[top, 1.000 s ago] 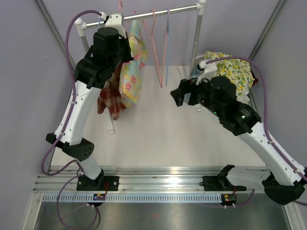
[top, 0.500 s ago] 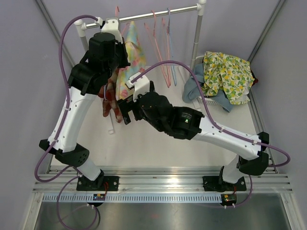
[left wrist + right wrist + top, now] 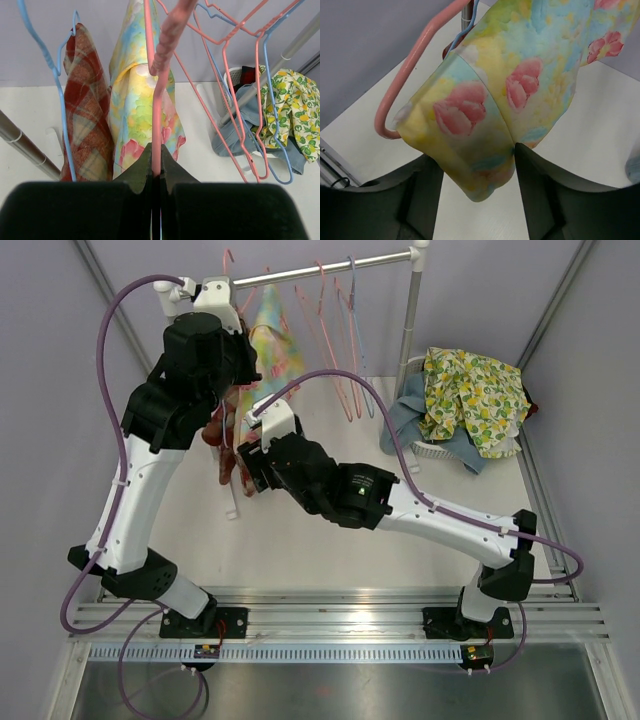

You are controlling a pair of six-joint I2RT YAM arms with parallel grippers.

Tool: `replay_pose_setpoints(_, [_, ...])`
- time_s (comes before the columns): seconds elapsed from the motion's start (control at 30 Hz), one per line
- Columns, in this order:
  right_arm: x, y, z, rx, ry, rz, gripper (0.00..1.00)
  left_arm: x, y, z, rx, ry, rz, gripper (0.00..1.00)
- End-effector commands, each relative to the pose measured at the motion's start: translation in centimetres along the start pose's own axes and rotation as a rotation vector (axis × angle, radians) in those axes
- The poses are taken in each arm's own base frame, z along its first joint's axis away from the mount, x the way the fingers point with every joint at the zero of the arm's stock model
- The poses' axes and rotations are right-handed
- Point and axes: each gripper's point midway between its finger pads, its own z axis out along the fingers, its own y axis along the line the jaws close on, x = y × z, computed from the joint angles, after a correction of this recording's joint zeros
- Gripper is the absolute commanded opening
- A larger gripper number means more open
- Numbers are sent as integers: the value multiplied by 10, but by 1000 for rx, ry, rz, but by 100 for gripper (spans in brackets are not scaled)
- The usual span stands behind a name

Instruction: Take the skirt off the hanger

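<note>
The skirt is floral, yellow and blue with pink flowers, and hangs on a pink hanger from the rail. My left gripper is shut on the hanger's pink wire below the hook. The right wrist view shows the skirt's lower corner hanging between the spread fingers of my right gripper, which is open and not pinching it. The pink hanger's curved end shows at the left there. In the top view my right gripper sits below the skirt.
A red plaid garment hangs on a blue hanger left of the skirt. Several bare pink and blue hangers hang to the right. A basket with lemon-print cloth stands at the right by the rack's post.
My right arm has swung from beside the basket across to the left, bringing its open fingers round the skirt's lower corner. My left arm, holding the hanger, has shifted slightly left.
</note>
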Motion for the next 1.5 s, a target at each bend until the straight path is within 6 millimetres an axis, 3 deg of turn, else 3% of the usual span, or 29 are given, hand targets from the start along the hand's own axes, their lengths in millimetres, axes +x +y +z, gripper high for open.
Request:
replay_pose_setpoints(0.0, [-23,1,3,26,-72,38,60,-43,-4,-21,38,-154,-50,0])
replay_pose_setpoints(0.07, [-26,-1,4,38,-90,46,44,-42,-3,-22,37,-153,-51,0])
replay_pose_setpoints(0.1, [-26,-1,4,40,-92,43,27,-42,-3,-23,37,-154,-50,0])
replay_pose_setpoints(0.13, [-29,-3,3,44,-98,45,17,-44,-2,-26,39,-161,-50,0])
replay_pose_setpoints(0.2, [-31,-5,1,51,-102,45,2,-43,0,-26,30,-162,-45,0])
replay_pose_setpoints(0.23, [-31,-6,0,56,-100,46,0,-43,3,-27,21,-162,-38,0])
replay_pose_setpoints(0.37, [-27,-20,-12,83,-83,51,0,-38,9,-23,-15,-149,-5,0])
replay_pose_setpoints(0.4, [-15,-28,-16,115,-57,34,0,-37,10,-22,-24,-146,0,0])
replay_pose_setpoints(0.47, [-21,-50,-39,150,-77,75,0,-34,15,-21,-47,-139,19,0])
replay_pose_setpoints(0.57, [-5,-98,-80,268,-79,104,0,-31,20,-19,-70,-133,33,0])
replay_pose_setpoints(0.6, [12,-110,-88,300,-54,87,0,-30,21,-17,-74,-129,38,0])
replay_pose_setpoints(0.63, [4,-131,-114,320,-92,142,0,-27,23,-16,-82,-123,44,0])
replay_pose_setpoints(0.7, [26,-164,-140,414,-51,100,0,-25,26,-13,-96,-117,50,0])
replay_pose_setpoints(0.8, [31,-216,-198,508,-80,161,0,-19,29,-9,-113,-104,59,0])
replay_pose_setpoints(0.87, [40,-239,-223,560,-68,151,0,-18,30,-8,-120,-101,60,0])
replay_pose_setpoints(0.97, [34,-264,-255,581,-122,226,0,-16,30,-6,-122,-98,55,0])
replay_pose_setpoints(1.1, [20,-271,-261,604,-151,194,0,-14,27,-3,-111,-86,46,0])
replay_pose_setpoints(1.2, [-6,-266,-253,621,-191,125,0,-12,26,-4,-103,-82,40,0])
replay_pose_setpoints(1.23, [-23,-260,-248,611,-242,157,0,-12,26,-7,-99,-83,37,0])
replay_pose_setpoints(1.27, [-29,-258,-243,629,-216,26,0,-7,25,-6,-92,-68,41,0])
replay_pose_setpoints(1.33, [-48,-253,-229,656,-230,-73,0,-5,22,-13,-70,-74,26,0])
replay_pose_setpoints(1.4, [-52,-253,-213,633,-199,-145,0,11,18,-10,-53,-41,27,0])
replay_pose_setpoints(1.43, [-49,-286,-213,730,-157,-135,0,15,18,-12,-49,-37,25,0])
replay_pose_setpoints(1.47, [-58,-295,-206,736,-163,-80,0,13,17,-19,-35,-53,16,0])
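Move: The near end of the tulip skirt hangs between my open right fingers, about 2 cm ahead and 1 cm left. From that hand, the plaid skirt hangs some 12 cm ahead, 6 left and slightly lower; the empty hangers are about 15 ahead and 13 right, and the basket pile roughly 21 ahead, 41 right and 28 below. My left hand already grips the pink hanger, with the rail about 6 cm ahead and 12 above, and the skirt's near end 10 back and 10 below. I shut my right fingers on the near end of the tulip skirt and sweep it about 37 cm to the right, off the hanger and towards the basket pile, turning my hand some 35 degrees clockwise. Near the end I rise and ease slightly forward and back left. My left hand keeps its pinch on the pink hanger, sinking about 3 cm and drifting 2 cm left. ##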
